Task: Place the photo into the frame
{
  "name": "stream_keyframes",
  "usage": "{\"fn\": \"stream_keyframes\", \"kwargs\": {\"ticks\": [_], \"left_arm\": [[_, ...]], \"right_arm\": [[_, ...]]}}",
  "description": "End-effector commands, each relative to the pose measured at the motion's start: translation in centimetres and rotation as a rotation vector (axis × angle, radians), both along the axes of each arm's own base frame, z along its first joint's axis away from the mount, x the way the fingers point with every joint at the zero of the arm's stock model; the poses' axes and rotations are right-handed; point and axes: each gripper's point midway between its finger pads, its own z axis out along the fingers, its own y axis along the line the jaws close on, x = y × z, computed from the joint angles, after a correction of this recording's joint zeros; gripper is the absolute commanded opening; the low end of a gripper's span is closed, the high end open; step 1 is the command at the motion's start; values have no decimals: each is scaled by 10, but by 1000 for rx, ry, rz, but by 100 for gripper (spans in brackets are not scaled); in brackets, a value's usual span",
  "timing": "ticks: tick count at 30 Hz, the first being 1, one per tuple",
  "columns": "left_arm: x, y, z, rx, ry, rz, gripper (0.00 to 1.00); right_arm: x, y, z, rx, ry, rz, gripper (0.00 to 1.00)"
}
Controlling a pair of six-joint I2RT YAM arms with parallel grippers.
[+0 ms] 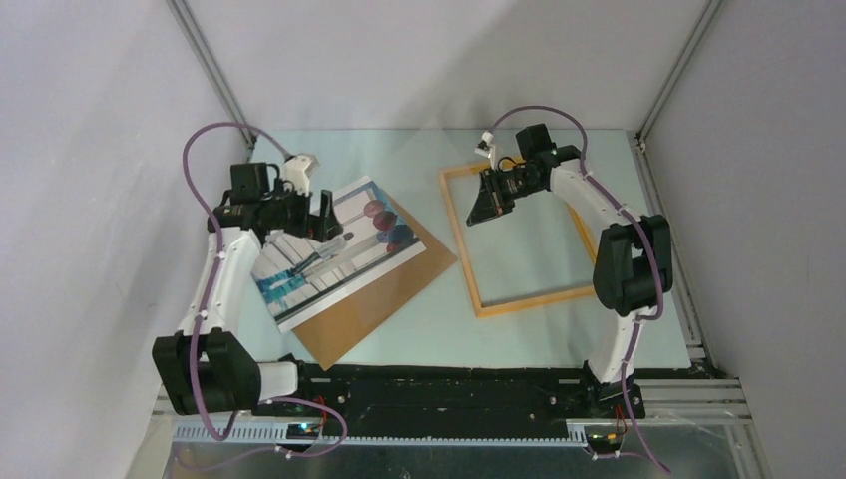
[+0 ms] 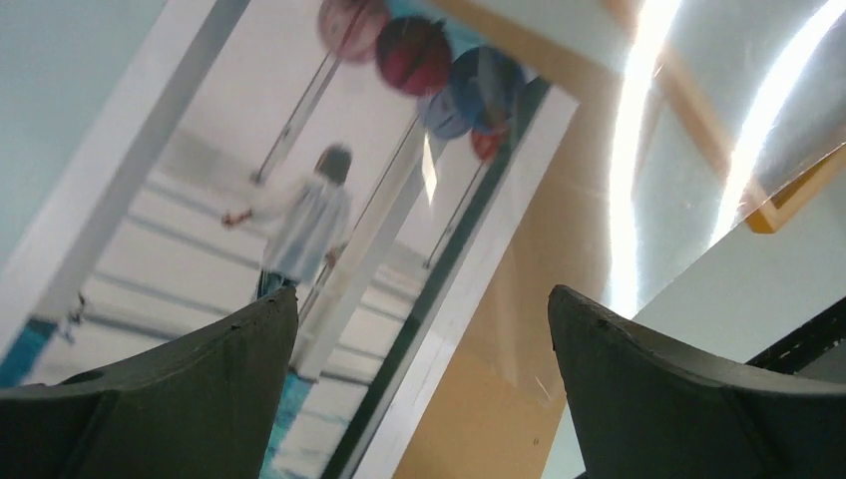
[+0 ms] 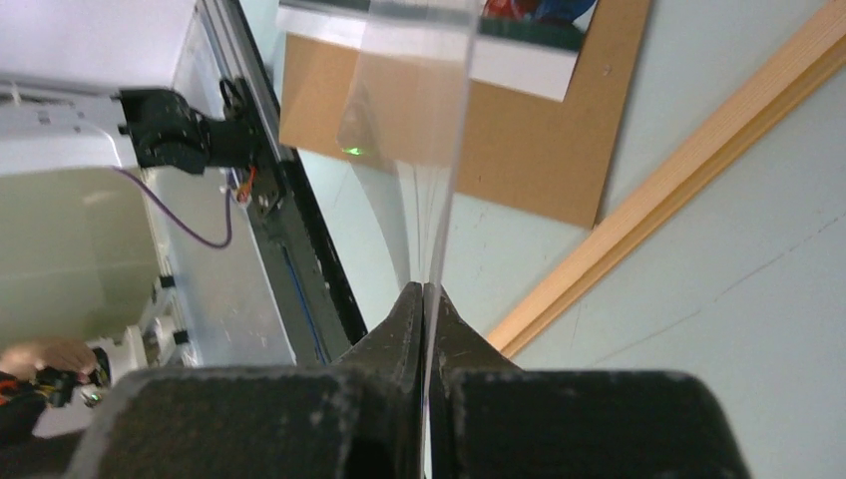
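Observation:
The photo [image 1: 329,254] lies face up and askew on a brown backing board [image 1: 394,289], left of centre. My left gripper [image 1: 324,215] hovers open just over the photo's far part. In the left wrist view its fingers [image 2: 200,379] straddle the photo's [image 2: 299,200] white right border and the board [image 2: 519,399]. The orange-yellow frame [image 1: 469,254] lies flat to the right, with bare table inside it. My right gripper [image 1: 477,212] hangs over the frame's left rail [image 3: 638,210], shut on the edge of a thin clear sheet [image 3: 419,100] that reaches toward the photo [image 3: 519,65].
White walls with metal corner posts [image 1: 214,75] close in the table on three sides. A black base rail [image 1: 449,384] runs along the near edge. The board's corner [image 3: 539,140] lies close to the frame's left rail.

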Motion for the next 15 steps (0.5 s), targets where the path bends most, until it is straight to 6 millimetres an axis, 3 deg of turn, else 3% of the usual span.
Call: {"fn": "stream_keyframes", "kwargs": {"ticks": [1, 4, 8, 15], "left_arm": [[11, -33, 40, 55, -149, -154, 100], [20, -51, 53, 54, -185, -221, 100], [33, -70, 64, 54, -211, -284, 100], [34, -97, 75, 38, -264, -418, 100]], "right_arm": [[-36, -17, 19, -46, -88, 103, 0], [-49, -25, 21, -55, -133, 134, 0], [-63, -35, 39, -51, -205, 150, 0], [-80, -47, 63, -42, -331, 182, 0]]}}
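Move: Roughly 19 cm to the left hand's right, 3 cm ahead and a little below, hangs the middle of the clear sheet; the photo lies straight beneath that hand, about 16 cm down. For the right hand, already shut on the sheet, the frame's middle is the place to reach: about 11 cm right, 1 cm back, 15 cm below. From the right hand, the sheet's middle is some 14 cm left, level front to back, slightly lower, and the photo 37 cm left and 4 cm back. Drawing the clear sheet back about 7 cm, and some 4 cm right and up, the right hand keeps it pinched above the frame. The left hand, still wide open, swings about 8 cm right, climbs 5 cm and edges forward to come over the sheet's free left part, turning nearly 20 degrees clockwise as its fingers tip up a little; no touch by it can be seen. ##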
